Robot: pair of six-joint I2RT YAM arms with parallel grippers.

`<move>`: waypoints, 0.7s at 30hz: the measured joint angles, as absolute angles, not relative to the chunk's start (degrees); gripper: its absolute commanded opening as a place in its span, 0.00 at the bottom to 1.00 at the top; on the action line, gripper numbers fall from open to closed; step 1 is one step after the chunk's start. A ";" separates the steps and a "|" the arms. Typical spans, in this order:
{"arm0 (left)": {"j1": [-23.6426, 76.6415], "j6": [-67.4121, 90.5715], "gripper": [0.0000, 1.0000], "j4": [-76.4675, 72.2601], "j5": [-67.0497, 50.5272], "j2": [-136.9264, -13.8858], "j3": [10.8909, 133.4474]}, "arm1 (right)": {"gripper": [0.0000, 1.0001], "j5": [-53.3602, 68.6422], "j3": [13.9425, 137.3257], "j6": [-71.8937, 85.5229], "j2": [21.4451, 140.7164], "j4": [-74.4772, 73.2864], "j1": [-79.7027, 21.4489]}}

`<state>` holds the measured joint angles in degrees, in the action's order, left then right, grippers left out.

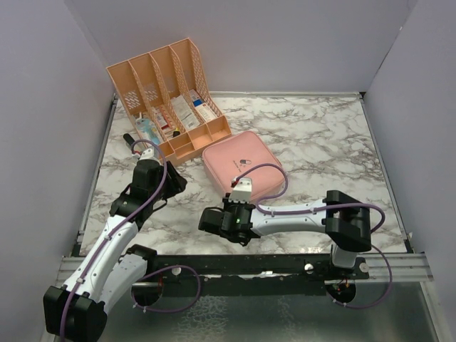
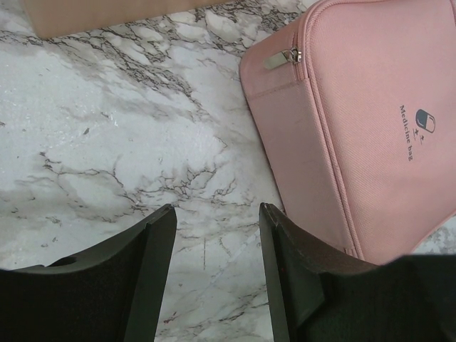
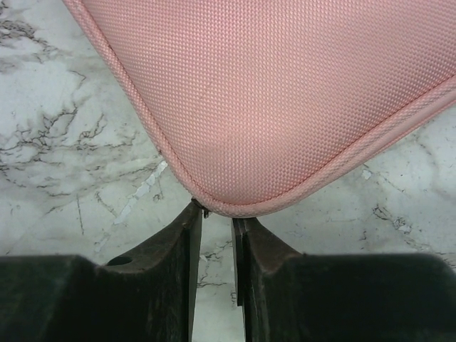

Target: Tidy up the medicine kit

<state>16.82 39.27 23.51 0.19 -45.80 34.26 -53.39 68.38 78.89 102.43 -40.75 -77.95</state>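
Observation:
The medicine kit [image 1: 246, 162] is a flat pink zip case, lying closed on the marble table, with its pill logo and text on the lid [image 2: 417, 132]. A metal zipper pull [image 2: 281, 58] lies on its side wall. My left gripper [image 2: 217, 208] hovers open over bare marble just left of the kit [image 2: 356, 142], nothing between its fingers. In the top view it [image 1: 173, 183] sits in front of the organizer, left of the kit. My right gripper [image 3: 217, 212] is at the kit's near corner [image 3: 285, 92], jaws a narrow gap apart, tips at the piped edge. A small dark metal bit shows by its left fingertip [image 3: 194, 210].
A peach slotted desk organizer [image 1: 171, 92] with several medicine boxes stands at the back left, close behind my left arm; its edge [image 2: 107, 14] shows at the top of the left wrist view. Grey walls enclose the table on three sides.

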 measured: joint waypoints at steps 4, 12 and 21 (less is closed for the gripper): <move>16.78 39.24 0.53 23.14 -0.21 -45.82 34.26 | 0.21 -53.71 68.42 79.24 102.85 -41.54 -77.82; 16.56 39.27 0.53 22.22 -1.72 -46.48 34.26 | 0.11 -54.54 69.01 76.09 103.55 -41.56 -77.76; 16.56 39.29 0.57 21.34 -3.36 -47.29 34.24 | 0.01 -55.07 68.93 69.65 103.61 -38.19 -77.52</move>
<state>16.56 39.29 21.34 -3.36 -47.29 34.24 -55.07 68.93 69.65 103.61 -38.20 -77.52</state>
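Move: The right hand is already at the near corner of the closed medicine bag, so the corner's zipped rim is only about 1 cm ahead of its fingertips and level with them. The bag's middle lies some 9 cm ahead, 5 cm to the right and 3 cm lower; the orange organizer stands roughly 24 cm ahead and 14 cm to the left. From the left hand that corner is about 14 cm to the right, 7 cm back and 6 cm lower. The right fingers, still up against the bag's near corner just under the lid's rim, close from about a quarter open to nearly shut at the zip. As they close, the hand edges forward by only about 1 cm into the corner, rolling and turning left by some 5 degrees. Whether the zip tab is between the fingers is hidden. ##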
